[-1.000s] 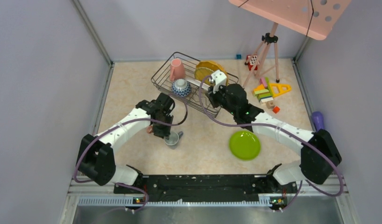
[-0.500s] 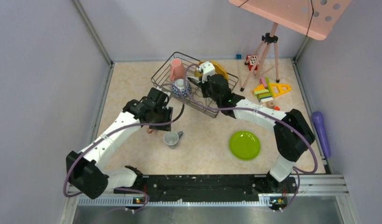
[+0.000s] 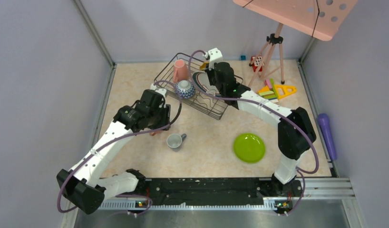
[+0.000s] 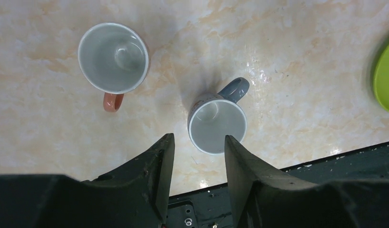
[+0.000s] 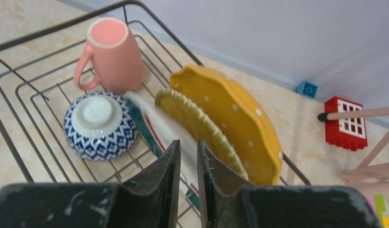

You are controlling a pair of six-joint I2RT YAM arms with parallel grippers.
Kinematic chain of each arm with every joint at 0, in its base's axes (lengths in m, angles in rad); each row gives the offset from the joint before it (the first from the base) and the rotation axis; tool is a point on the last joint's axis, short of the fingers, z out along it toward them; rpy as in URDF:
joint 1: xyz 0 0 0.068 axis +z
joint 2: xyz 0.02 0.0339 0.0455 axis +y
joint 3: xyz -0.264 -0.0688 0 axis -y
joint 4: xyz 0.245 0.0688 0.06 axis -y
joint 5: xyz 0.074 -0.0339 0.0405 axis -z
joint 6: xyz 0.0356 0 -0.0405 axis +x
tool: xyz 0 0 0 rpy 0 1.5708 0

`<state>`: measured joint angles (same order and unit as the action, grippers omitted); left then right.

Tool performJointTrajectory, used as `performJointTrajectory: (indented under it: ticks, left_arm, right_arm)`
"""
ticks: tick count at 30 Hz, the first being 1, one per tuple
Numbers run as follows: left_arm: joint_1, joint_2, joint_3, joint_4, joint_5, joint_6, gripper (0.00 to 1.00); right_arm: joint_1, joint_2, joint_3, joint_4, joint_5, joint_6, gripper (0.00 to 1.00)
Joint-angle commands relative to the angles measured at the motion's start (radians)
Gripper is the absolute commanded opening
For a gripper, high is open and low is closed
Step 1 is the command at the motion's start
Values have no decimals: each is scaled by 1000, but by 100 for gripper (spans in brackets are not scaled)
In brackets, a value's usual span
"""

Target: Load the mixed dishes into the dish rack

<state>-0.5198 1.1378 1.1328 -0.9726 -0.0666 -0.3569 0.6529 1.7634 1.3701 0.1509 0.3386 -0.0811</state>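
Observation:
The dish rack stands at the back, its rim also in the right wrist view. It holds a pink mug, an upturned blue-white bowl, an olive-yellow plate and a yellow dotted plate. My right gripper is over the rack, nearly shut on the rim of the green-rimmed white plate, which leans beside the bowl. My left gripper is open above a grey cup, not touching it. An orange mug stands beside it. A lime green plate lies on the table.
Colourful toy blocks and a tripod stand right of the rack. A purple object lies by the right wall. A red block and a blue block sit behind the rack. Walls close in on three sides.
My right gripper has moved toward the back, further over the rack, with the plate. My left gripper has drawn back up and left from the grey cup, which stays on the table.

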Motion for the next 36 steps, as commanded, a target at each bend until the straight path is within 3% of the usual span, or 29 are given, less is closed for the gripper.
performJointTrajectory:
  ticks: [1, 8, 11, 13, 20, 22, 30, 36]
  left_arm:
    - [-3, -71, -8, 87, -14, -15, 48]
    - [-3, -104, -20, 104, -17, -19, 48]
    - [-3, -112, -32, 127, 0, -20, 48]
    - [-3, -117, -44, 148, 10, -20, 48]
    - [-3, -163, -118, 292, 59, -34, 49]
    - [-3, -175, -153, 381, 128, -37, 49]
    - [-3, -122, -231, 595, 261, -134, 48]
    - [-5, -105, -300, 698, 305, -155, 48]
  right_arm:
    - [-22, 31, 127, -80, 12, 5, 19]
    - [-22, -34, 130, -143, -108, 24, 29]
    - [-22, -68, 128, -222, -165, 50, 46]
    - [-22, -101, 121, -279, -169, 98, 53]
    - [-25, -306, -64, -442, -87, 216, 57]
    - [-30, -386, -135, -492, -78, 267, 58]
    - [-131, -721, -459, -764, -121, 649, 68]
    - [-196, -934, -686, -933, -133, 961, 71]
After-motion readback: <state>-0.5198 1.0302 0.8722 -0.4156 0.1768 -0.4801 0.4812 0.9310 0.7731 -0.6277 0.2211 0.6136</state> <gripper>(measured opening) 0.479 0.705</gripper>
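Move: The green plate lies about 26 cm back from the right hand, 16 cm to its right and 22 cm below. The white plate's middle is some 8 cm beneath that hand and 3 cm left; the patterned bowl stands level with it, about 12 cm left and 13 cm below. From the left hand the green plate is roughly 34 cm right, 3 cm back and 17 cm lower. The right fingers come free of the white plate's rim in the rack, opening wide after a brief rise of about 2 cm, then the hand sweeps back some 22 cm, right and finally down towards the green plate, tipping its fingers steeply down. The left hand, still half open and empty, rises 2 cm, then shifts about 7 cm right and slightly forward, tilting, past the grey mug. ##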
